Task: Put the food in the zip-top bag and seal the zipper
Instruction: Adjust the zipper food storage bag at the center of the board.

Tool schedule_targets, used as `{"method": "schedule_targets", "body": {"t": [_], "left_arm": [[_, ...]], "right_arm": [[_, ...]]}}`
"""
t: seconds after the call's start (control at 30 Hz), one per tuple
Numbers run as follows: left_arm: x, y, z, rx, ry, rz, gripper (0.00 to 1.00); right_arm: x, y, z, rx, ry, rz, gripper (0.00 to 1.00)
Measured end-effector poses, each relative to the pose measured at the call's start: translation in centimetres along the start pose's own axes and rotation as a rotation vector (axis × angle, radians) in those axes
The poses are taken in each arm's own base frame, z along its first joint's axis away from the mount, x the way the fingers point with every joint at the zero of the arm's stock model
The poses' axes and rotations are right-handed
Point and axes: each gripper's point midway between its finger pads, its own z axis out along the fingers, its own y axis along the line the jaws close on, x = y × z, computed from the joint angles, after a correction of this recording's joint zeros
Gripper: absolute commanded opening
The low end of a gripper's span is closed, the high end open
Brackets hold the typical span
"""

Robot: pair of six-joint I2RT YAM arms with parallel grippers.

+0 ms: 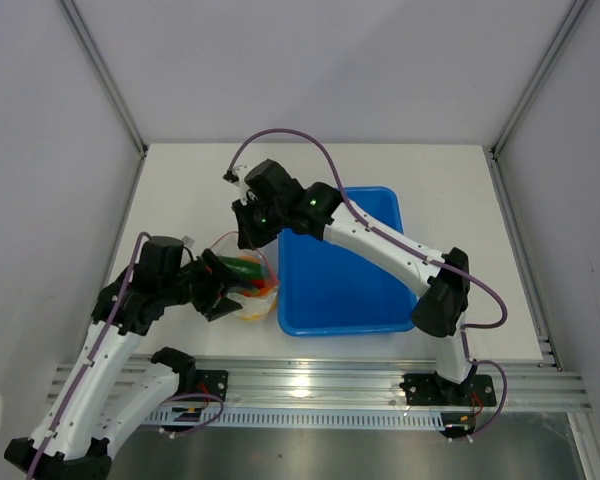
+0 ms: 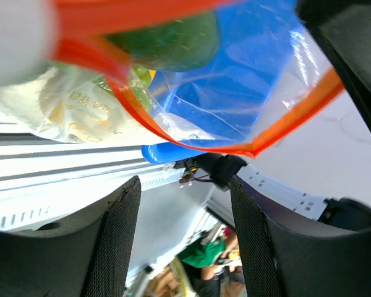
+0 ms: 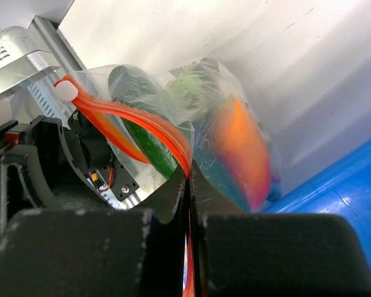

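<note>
The clear zip-top bag (image 1: 252,285) lies left of the blue tub and holds food: a long green vegetable (image 3: 142,133), an orange fruit (image 3: 241,142) and something pale green (image 3: 188,83). The right gripper (image 3: 188,179) is shut on the red-orange zipper (image 3: 142,120) at the bag's far edge, and shows in the top view (image 1: 248,235). The left gripper (image 2: 185,247) is open, nothing between its fingers (image 2: 111,241). It sits just below the bag's mouth (image 2: 191,139), at the bag's near left side (image 1: 220,290). A white slider tab (image 3: 65,91) sits at the zipper's end.
The blue tub (image 1: 340,270) stands right of the bag, touching or almost touching it, with the right arm reaching over it. The aluminium rail (image 1: 310,380) runs along the table's near edge. White walls close in the left, back and right sides.
</note>
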Motion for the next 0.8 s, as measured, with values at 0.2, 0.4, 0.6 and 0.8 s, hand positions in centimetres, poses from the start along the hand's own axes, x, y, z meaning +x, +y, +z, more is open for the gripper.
{"method": "schedule_targets", "body": {"t": [0.2, 0.4, 0.6, 0.8], "left_arm": [[-0.4, 0.2, 1.1, -0.055, -0.002, -0.137, 0.62], [0.2, 0.7, 2.9, -0.154, 0.025, -0.249, 0.62], [-0.4, 0.4, 4.2, -0.187, 0.000, -0.342, 0.61], [-1.3, 0.3, 5.2, -0.209, -0.028, -0.409, 0.56]], "right_arm": [[-0.3, -0.6, 0.1, 0.046, -0.019, 0.025, 0.00], [-0.6, -1.3, 0.1, 0.091, -0.038, 0.056, 0.00], [-0.5, -1.6, 0.1, 0.110, -0.040, 0.058, 0.00], [-0.5, -1.7, 0.1, 0.117, -0.041, 0.056, 0.00]]}}
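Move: The filled zip-top bag is in front of the open left hand, its middle about 5 cm ahead, 3 cm right and 7 cm lower. The cucumber inside the mouth lies some 6 cm ahead, 2 cm right and 4 cm below the left hand. The blue box sits about 15 cm ahead, 26 cm right and 18 cm below. From the right hand, shut on the zipper rim, the bag's middle lies roughly 6 cm back, 1 cm left and 11 cm down. Left hand, still open, sinks some 4 cm, advancing 3 cm towards the bag; right keeps pinching the rim. ##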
